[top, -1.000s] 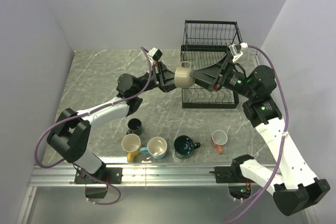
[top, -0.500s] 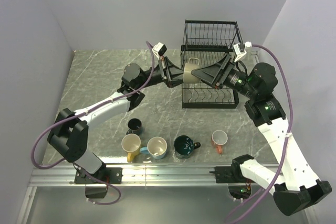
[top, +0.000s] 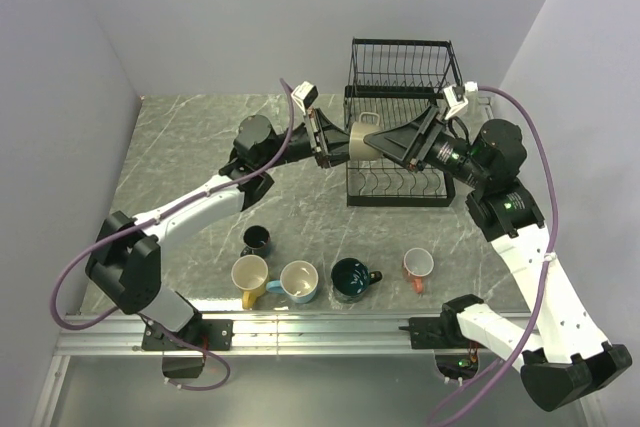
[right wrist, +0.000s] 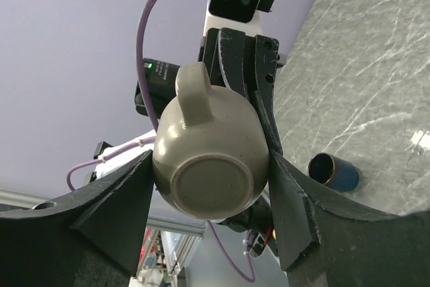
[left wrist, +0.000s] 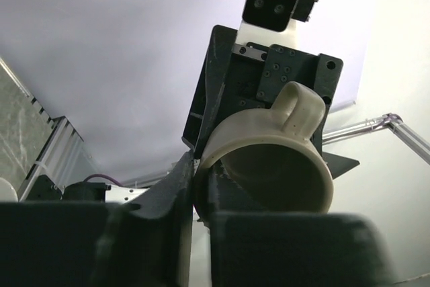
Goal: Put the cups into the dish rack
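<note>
The olive-grey mug (top: 357,139) hangs in the air just left of the black wire dish rack (top: 400,97). My left gripper (top: 335,143) is shut on its rim, one finger inside and one outside (left wrist: 199,169). In the right wrist view the mug's base (right wrist: 211,183) faces the camera with the handle up. My right gripper (right wrist: 210,166) has closed onto the mug, and both fingers touch its sides. On the table near the front stand the navy cup (top: 256,240), yellow cup (top: 250,275), light blue cup (top: 299,281), teal cup (top: 351,278) and orange-pink cup (top: 417,266).
The rack stands at the back right against the wall, its lower tray (top: 398,187) right below my right arm. The two arms meet nose to nose over the marble table (top: 190,147). Purple cables loop off both arms.
My left arm carried the mug right and up toward the rack. My right gripper's fingers narrowed from wide open onto the mug's sides.
</note>
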### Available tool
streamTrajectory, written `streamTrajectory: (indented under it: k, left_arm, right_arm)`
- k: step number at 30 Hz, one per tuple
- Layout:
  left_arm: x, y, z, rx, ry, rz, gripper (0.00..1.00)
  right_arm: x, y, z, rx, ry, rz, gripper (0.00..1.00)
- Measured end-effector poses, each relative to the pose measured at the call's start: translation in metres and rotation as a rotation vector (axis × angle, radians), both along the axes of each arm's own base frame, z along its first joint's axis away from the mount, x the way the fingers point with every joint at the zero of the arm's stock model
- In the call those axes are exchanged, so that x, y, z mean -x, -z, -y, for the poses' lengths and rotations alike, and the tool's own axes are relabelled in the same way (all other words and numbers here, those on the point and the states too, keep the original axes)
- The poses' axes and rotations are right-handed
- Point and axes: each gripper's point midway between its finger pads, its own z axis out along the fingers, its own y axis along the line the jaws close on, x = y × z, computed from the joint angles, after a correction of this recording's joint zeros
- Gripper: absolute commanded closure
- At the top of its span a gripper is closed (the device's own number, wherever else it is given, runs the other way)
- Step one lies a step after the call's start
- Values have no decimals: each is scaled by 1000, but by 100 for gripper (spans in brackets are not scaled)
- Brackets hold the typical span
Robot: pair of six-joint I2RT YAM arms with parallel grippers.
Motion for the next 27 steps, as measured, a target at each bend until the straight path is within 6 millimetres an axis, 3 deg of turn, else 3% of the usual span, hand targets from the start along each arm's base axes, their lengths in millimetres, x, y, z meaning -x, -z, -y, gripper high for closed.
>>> streamTrajectory:
  k: [3, 7, 20, 24, 27]
  left_arm:
    - [2, 4, 1, -30, -10, 10, 65]
    - [12, 14, 6, -88, -11, 13, 50]
    - [6, 33, -16, -231, -87, 9, 31]
    - [-2, 39, -39, -293, -164, -2, 29]
    - [-18, 51, -70, -365, -279, -36, 29]
  right_arm:
    - [1, 3, -1, 9, -8, -9, 100]
    - [9, 8, -8, 30, -54, -45, 100]
    - [16, 5, -8, 67, -71, -49, 100]
    - [13, 2, -4, 109, -46, -48, 100]
    - [9, -12, 2, 132, -21, -9, 100]
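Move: The gray cup hangs in the air between both grippers: its middle is about 3 cm right of the left hand and 3 cm above it, and sits right between the right hand's fingers. The dish rack's middle lies roughly 26 cm ahead of the right hand, 12 cm to its right and 28 cm below. The teal mug is some 17 cm back, 4 cm left and 36 cm below that hand. From the left hand, the dark cup stands about 6 cm back, 24 cm left and 35 cm below. The gray cup's rim is let go by the left fingers, which open wide as that hand eases slightly back and down, then pulls away faster to the left, ending about 7 cm left and 5 cm lower, its fingertips dipping and swinging forward by some 25 degrees. The right hand keeps its pinch on the cup's body and stays nearly in place, wavering a centimetre or so. ##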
